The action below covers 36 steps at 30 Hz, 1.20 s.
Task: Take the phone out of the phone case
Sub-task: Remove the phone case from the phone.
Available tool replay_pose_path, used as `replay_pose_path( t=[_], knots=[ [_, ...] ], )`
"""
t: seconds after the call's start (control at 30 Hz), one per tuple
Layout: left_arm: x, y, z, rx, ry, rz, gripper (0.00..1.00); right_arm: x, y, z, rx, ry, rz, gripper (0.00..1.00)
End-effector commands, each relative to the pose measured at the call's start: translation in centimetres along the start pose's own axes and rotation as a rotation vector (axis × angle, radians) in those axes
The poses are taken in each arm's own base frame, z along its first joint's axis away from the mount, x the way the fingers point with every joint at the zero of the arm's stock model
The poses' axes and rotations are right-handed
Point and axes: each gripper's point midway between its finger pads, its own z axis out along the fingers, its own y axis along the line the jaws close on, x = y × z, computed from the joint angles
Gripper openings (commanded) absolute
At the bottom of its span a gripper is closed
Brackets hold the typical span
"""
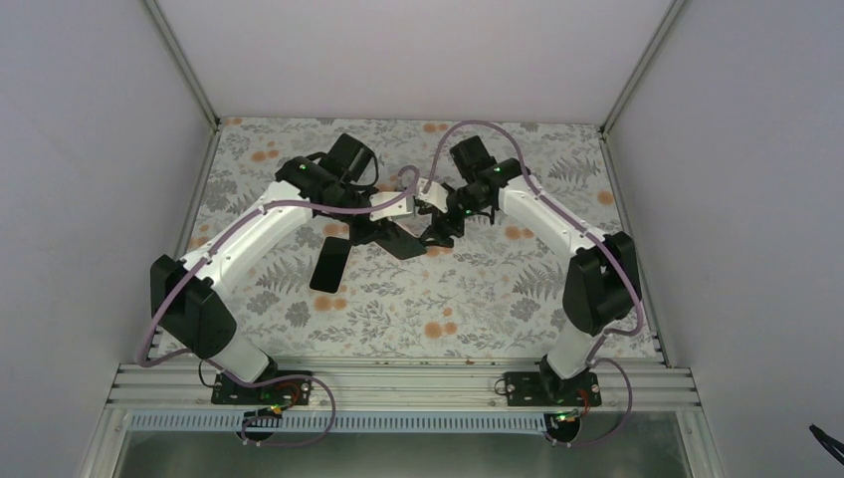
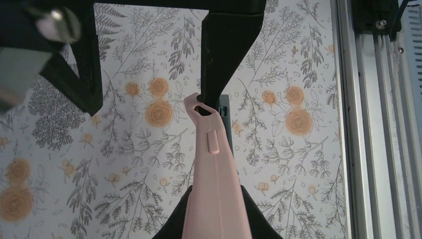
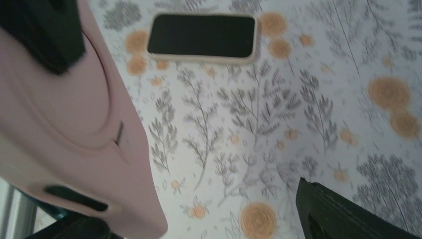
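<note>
My left gripper (image 2: 215, 219) is shut on a pink phone case (image 2: 214, 174) and holds it edge-on above the table. A dark teal edge (image 2: 225, 112) shows along the case's far side. I cannot tell whether that edge is a phone inside. My right gripper (image 3: 199, 224) is open wide. One of its fingers (image 2: 224, 55) touches the case's top corner, and the case (image 3: 74, 124) fills the left of the right wrist view. A black-screened phone with a cream rim (image 3: 201, 36) lies flat on the table. It also shows in the top view (image 1: 328, 264), left of both grippers (image 1: 418, 234).
The floral table cover (image 1: 478, 299) is walled on three sides. An aluminium rail (image 1: 398, 383) runs along the near edge and holds both arm bases. It also shows in the left wrist view (image 2: 358, 124).
</note>
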Motion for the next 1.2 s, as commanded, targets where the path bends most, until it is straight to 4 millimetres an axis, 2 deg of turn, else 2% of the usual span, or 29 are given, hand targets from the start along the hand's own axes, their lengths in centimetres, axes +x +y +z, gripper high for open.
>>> replay_pose_path(
  t=[0.0, 0.17, 0.37, 0.47, 0.57, 0.6, 0.67, 0.77, 0.83, 0.87, 0.93, 1.07, 1.17],
  knots=[
    [-8.8, 1.1, -1.9, -0.056, -0.34, 0.211, 0.02, -11.9, 8.1, -2.3, -0.376, -0.42, -0.112, 0.86],
    [-8.8, 2.1, -1.9, -0.108, -0.342, 0.202, 0.02, -13.6, 9.7, -3.3, -0.514, -0.484, -0.08, 0.81],
    [-8.6, 4.4, -3.0, -0.222, -0.359, 0.196, 0.02, -13.3, 12.0, -1.5, -0.638, -0.45, -0.064, 0.68],
    [-8.4, 5.8, -3.2, -0.286, -0.352, 0.188, 0.02, -13.2, 12.0, -1.1, -0.637, -0.439, -0.047, 0.49],
    [-8.0, 6.6, -3.1, -0.318, -0.343, 0.179, 0.02, -13.2, 11.3, -1.4, -0.61, -0.427, -0.037, 0.17],
    [-7.9, 6.8, -2.9, -0.323, -0.34, 0.181, 0.02, -13.2, 11.1, -1.6, -0.604, -0.433, -0.033, 0.09],
    [-7.5, 7.2, -2.7, -0.338, -0.327, 0.175, 0.06, -13.1, 10.2, -2.4, -0.591, -0.444, -0.019, 0.04],
    [-7.5, 7.6, -3.0, -0.353, -0.317, 0.179, 0.37, -12.4, 8.4, -3.7, -0.569, -0.465, 0.018, 0.03],
    [-7.7, 7.7, -3.6, -0.351, -0.313, 0.171, 0.71, -11.7, 6.8, -4.8, -0.543, -0.48, 0.056, 0.03],
    [-7.9, 7.6, -4.1, -0.355, -0.32, 0.177, 0.83, -11.3, 6.0, -5.4, -0.529, -0.488, 0.074, 0.03],
    [-8.1, 7.5, -5.6, -0.384, -0.332, 0.187, 0.98, -9.9, 3.8, -7.0, -0.474, -0.502, 0.117, 0.03],
    [-8.2, 7.4, -8.0, -0.48, -0.352, 0.216, 1.0, -7.6, -1.3, -10.0, -0.28, -0.512, 0.21, 0.03],
    [-8.9, 7.6, -9.2, -0.573, -0.412, 0.246, 1.0, -6.4, -7.5, -12.8, 0.013, -0.543, 0.356, 0.03]
  ],
)
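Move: At the left hand's pinch hangs the cased phone, its free corner, with the case's cutout, about 9 cm to that hand's right, 1 cm back and 4 cm lower. From the open right hand, one finger already at the cutout, this case corner is roughly 3 cm left, 1 cm back and level. The spare phone lies on the table about 16 cm left, 3 cm ahead and 20 cm below the left hand. Pushing some 4 cm left and slightly up and back, the right hand shuts on the case corner while the left hand keeps its pinch and shifts about 2 cm left. The left hand then opens wide, rising about 8 cm and going 5 cm forward, tilting its fingers outward; the right keeps its pinch and carries the cased phone up, right and forward, about 5 cm each way. ##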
